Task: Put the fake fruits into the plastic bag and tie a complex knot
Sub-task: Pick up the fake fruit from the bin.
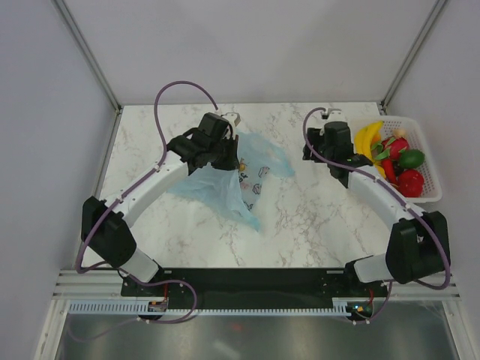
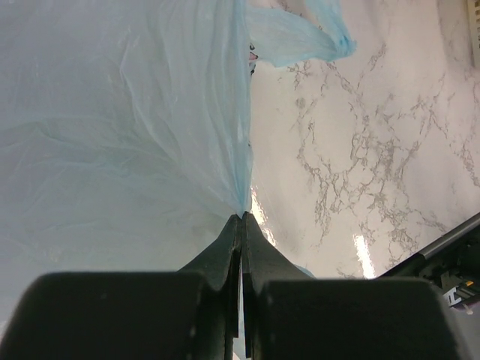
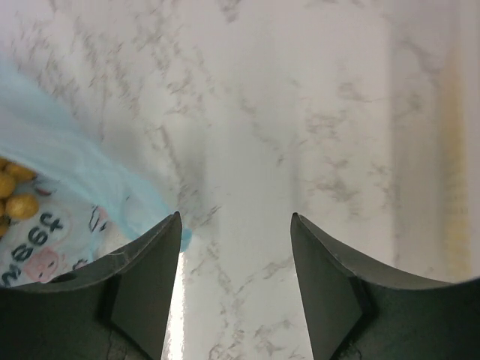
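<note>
My left gripper (image 1: 229, 147) is shut on the plastic bag (image 1: 221, 184), a thin light-blue film that it holds up off the marble. In the left wrist view the jaws (image 2: 242, 216) pinch an edge of the bag (image 2: 112, 112). My right gripper (image 1: 313, 150) hovers between bag and basket, and the right wrist view shows it (image 3: 236, 219) open and empty over bare marble. At the left of that view lies the bag (image 3: 60, 150) with a tan round cluster (image 3: 19, 204) seen through it. Other fake fruits lie in the basket: yellow bananas (image 1: 367, 139), a red dragon fruit (image 1: 396, 145), a green fruit (image 1: 411, 158) and a red one (image 1: 410, 182).
The white mesh basket (image 1: 431, 191) stands at the table's right edge. Grey walls close in the marble table (image 1: 300, 217) at the back and both sides. A blue handle loop (image 2: 300, 34) of the bag trails over the marble.
</note>
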`<state>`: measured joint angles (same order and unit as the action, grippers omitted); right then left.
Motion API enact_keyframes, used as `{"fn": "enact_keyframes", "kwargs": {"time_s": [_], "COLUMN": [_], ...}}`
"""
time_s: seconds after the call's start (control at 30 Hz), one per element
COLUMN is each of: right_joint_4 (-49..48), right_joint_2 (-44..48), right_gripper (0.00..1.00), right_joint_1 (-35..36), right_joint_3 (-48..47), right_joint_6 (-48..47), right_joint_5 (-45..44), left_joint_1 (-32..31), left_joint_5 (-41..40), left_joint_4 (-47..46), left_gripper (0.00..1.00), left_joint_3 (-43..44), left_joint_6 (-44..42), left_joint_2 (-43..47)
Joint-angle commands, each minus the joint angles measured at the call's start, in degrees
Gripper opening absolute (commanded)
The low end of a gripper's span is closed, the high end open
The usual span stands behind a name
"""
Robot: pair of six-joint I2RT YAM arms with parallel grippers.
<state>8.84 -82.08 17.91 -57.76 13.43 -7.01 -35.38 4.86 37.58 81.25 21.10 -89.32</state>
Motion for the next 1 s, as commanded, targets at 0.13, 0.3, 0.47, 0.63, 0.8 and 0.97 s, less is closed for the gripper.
{"fn": "enact_keyframes", "kwargs": {"time_s": [0.13,0.3,0.47,0.63,0.8,0.97], "right_joint_4": [14.4,19.5,18.0,17.6,14.5,9.5], "right_joint_2": [6.4,4.7,4.9,-0.1,-3.4,-8.2], "right_gripper": [0.71,0.74,0.98,0.98,0.98,0.98], "right_joint_1": [-16.6,-30.4,-35.9,-37.8,-39.2,-39.3], "right_joint_3": [-3.1,-2.2,-0.4,-3.1,-1.2,-1.6], "right_joint_6": [13.6,22.8,27.8,32.6,41.7,44.0], "right_joint_5": [-13.5,-7.5,-2.3,0.8,3.0,3.2], "left_joint_1": [0.0,0.0,0.0,0.0,0.0,0.0], "left_joint_5": [2.1,3.0,3.1,3.5,3.5,3.8], "left_joint_4": [-0.5,-0.4,-0.1,-0.1,0.1,0.2], "left_gripper": [0.02,0.02,0.02,0.02,0.02,0.02], "left_joint_3": [2.6,2.4,2.3,2.2,2.3,2.9], "left_joint_6": [-1.9,-2.3,-2.1,-1.4,-1.5,-1.8], "left_joint_2": [-0.4,-0.2,-0.2,0.6,0.9,0.0]}}
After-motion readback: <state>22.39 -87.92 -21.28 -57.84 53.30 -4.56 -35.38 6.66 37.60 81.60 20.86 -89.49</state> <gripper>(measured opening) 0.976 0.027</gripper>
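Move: Some 23 cm to the right of the empty right hand, about 4 cm nearer the base and roughly 11 cm lower, the yellow pepper lies in the white bin. The bananas are around 10 cm farther out than the pepper, the red chili some 6 cm to its right and 2 cm farther out, the watermelon slice about 5 cm right and 6 cm nearer. From the left hand the pepper is about 47 cm right, 4 cm ahead and 15 cm down. Swinging fast to its right by about 25 cm, the right hand travels from open table to above the bin's yellow pepper, rising slightly over the first stretch and drawing back, then sinking steadily with a small reach forward. The wrist turns clockwise some 60 degrees and rolls its left side up, pointing the fingers more steeply down, while they spread from part-open to full width. The left hand keeps its pinch on the bag. ##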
